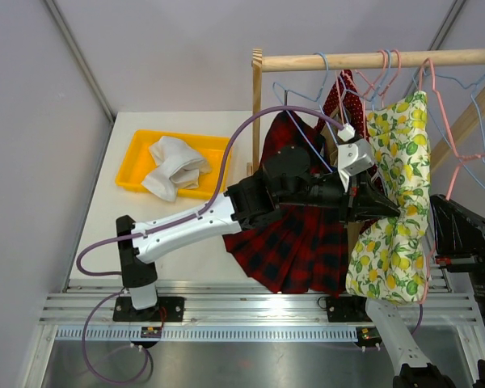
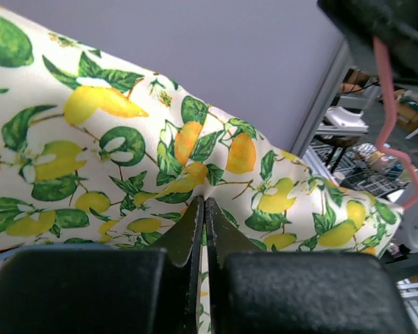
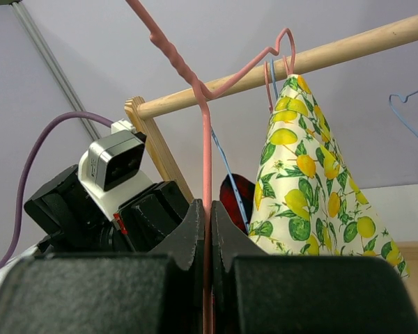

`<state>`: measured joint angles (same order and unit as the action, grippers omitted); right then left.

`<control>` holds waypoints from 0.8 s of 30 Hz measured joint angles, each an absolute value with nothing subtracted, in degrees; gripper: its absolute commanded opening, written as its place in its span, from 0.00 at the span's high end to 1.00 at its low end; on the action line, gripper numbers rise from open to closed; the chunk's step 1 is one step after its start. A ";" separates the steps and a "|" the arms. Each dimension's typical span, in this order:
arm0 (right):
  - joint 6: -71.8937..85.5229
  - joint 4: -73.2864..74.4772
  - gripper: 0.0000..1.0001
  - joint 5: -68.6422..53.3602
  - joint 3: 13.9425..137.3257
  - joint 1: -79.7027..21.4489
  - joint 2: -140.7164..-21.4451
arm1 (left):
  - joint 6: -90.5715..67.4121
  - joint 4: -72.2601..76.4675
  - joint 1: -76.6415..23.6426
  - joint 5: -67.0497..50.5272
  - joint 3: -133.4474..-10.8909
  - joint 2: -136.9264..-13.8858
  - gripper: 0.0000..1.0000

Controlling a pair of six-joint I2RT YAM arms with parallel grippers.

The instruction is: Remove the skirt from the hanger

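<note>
The tartan skirt (image 1: 295,246) hangs low on the rack under my left arm, and a small patch of it (image 3: 235,198) shows in the right wrist view. The pale-blue wire hanger (image 1: 305,139) rises from it toward the rod; its wire (image 3: 223,163) also runs past the right fingers. My left gripper (image 1: 392,209) is shut, its tips (image 2: 205,203) pinching a fold of the lemon-print garment (image 2: 125,153), to the right of the skirt. My right gripper (image 3: 207,209) is shut on a pink wire hanger (image 3: 206,139) at the right end of the rack.
A wooden rod (image 1: 372,59) on a wooden post carries several blue and pink wire hangers and a red white-dotted garment (image 1: 347,101). A yellow tray (image 1: 137,162) with a white cloth (image 1: 174,166) lies at the table's far left. Grey walls enclose the space.
</note>
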<state>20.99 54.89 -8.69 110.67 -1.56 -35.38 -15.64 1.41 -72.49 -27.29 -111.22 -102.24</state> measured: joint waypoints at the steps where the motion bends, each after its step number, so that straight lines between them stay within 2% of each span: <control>1: 20.99 54.85 1.00 -8.69 110.67 -1.56 -35.38 | -16.14 2.04 -72.49 -28.01 -111.59 -102.59 1.00; 10: 20.71 54.96 1.00 -8.36 110.87 -1.65 -35.51 | -15.07 1.72 -72.49 -27.29 -107.09 -99.98 1.00; 17: 19.03 57.04 1.00 -4.95 112.31 -3.03 -36.97 | -9.82 -5.63 -68.99 -16.93 -84.79 -79.11 1.00; 24: 16.53 56.95 1.00 0.54 114.87 -4.16 -38.52 | -5.15 -15.90 -59.53 -6.92 -82.87 -62.00 1.00</control>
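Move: The left hand already has the lemon skirt's edge pinched; the orange tray lies about 45 cm to its left, 35 cm farther out and some 45 cm below. The pink hanger is roughly 6 cm to its right and 5 cm ahead, at about its height. The plaid skirt hangs some 15 cm left and 11 cm ahead, lower by about 18 cm. From the right hand, which grips the hanger, the tray is about 50 cm left, 35 cm ahead, 55 cm down. Still pinching the lemon skirt, the left hand first dips about 5 cm, then sweeps left some 22 cm and forward as it climbs back to its starting height, dragging the cloth past the plaid skirt on the way towards the tray and swinging its wrist counter-clockwise. The right hand keeps its hold on the pink hanger and, late on, shifts slightly right, turning a little clockwise. ##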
